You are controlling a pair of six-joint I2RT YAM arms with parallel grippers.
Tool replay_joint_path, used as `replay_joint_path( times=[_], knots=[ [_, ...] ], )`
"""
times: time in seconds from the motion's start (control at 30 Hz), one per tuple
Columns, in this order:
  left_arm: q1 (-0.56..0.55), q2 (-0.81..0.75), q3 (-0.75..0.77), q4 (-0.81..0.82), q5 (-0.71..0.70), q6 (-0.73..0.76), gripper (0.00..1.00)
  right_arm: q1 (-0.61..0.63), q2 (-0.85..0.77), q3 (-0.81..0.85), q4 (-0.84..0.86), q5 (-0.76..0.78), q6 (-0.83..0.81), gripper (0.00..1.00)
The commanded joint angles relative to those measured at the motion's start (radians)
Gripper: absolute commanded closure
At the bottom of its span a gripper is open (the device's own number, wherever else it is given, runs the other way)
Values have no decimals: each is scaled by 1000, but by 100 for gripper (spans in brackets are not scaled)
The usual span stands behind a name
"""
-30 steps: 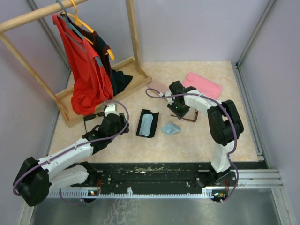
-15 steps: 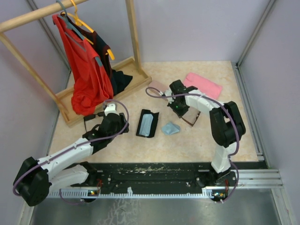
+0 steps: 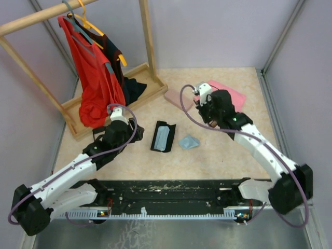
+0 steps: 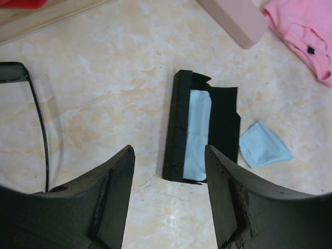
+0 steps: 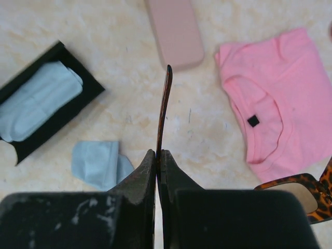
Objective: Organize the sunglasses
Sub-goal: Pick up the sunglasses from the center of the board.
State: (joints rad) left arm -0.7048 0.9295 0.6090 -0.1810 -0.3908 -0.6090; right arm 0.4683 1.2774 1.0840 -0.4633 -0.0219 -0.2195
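Note:
The reddish-brown sunglasses (image 5: 164, 104) hang off the table with my right gripper (image 5: 158, 153) shut on one thin temple arm. Their tortoiseshell front (image 5: 306, 194) shows at the lower right of the right wrist view. In the top view that gripper (image 3: 207, 115) hovers near the pink case (image 3: 175, 97), the glasses (image 3: 212, 124) dangling under it. The black sunglasses (image 4: 31, 104) lie on the table left of my left gripper (image 4: 168, 153), which is open and empty. From above, the left gripper (image 3: 129, 132) mostly hides them (image 3: 97, 133).
An open black case (image 3: 163, 136) with a light blue lining lies mid-table, a blue cloth (image 3: 189, 141) just right of it. A pink shirt (image 3: 228, 93) lies at the back right. A wooden clothes rack (image 3: 111, 98) with red and black garments stands at the back left.
My right gripper has shut on the reddish-brown sunglasses' temple arm and lifted them off the table as the arm stretched out. The left arm has shifted slightly back; its jaws stay open.

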Motion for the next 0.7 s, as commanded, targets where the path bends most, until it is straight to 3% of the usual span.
replay_joint_path(
  times=[0.0, 0.1, 0.2, 0.43, 0.67],
  knots=[
    [-1, -15, 70, -34, 70, -10, 37, 0, -251, -201, 418, -112, 67, 100],
    [-1, -3, 115, -45, 121, 7, 37, 0, -401, -384, 697, -159, 91, 100],
    [-1, 5, 158, -38, 191, 29, 38, 0, -478, -482, 849, -176, 99, 100],
    [-1, 8, 257, 58, 292, 59, 38, 22, -537, -529, 942, -110, 264, 100],
    [-5, 103, 411, 161, 375, 69, 37, 205, -467, -471, 922, 110, 292, 100]
  ],
)
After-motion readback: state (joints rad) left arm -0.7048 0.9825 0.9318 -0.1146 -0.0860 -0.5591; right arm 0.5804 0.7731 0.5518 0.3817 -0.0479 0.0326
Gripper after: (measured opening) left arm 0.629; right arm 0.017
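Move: The right hand already holds the sunglasses by one temple, high over the board; their middle lies about 5 cm to its right and 2 cm back. From the left hand they are some 28 cm to the right, 7 cm ahead and 3 cm up. Below, the black case lies about 9 cm right of the left hand and 4 cm ahead; the blue cloth is about 2 cm left of the right hand and 6 cm back. Still pinching the sunglasses by the one temple, the right hand lifts them about 11 cm while drawing back 5 cm or so and lastly edging left, its fingers tipping up and its left side rolling up, each some 30 degrees. The left hand, empty and part open, climbs about 15 cm and swings 7 cm right towards the sunglasses, turning clockwise and tipping up a little. ##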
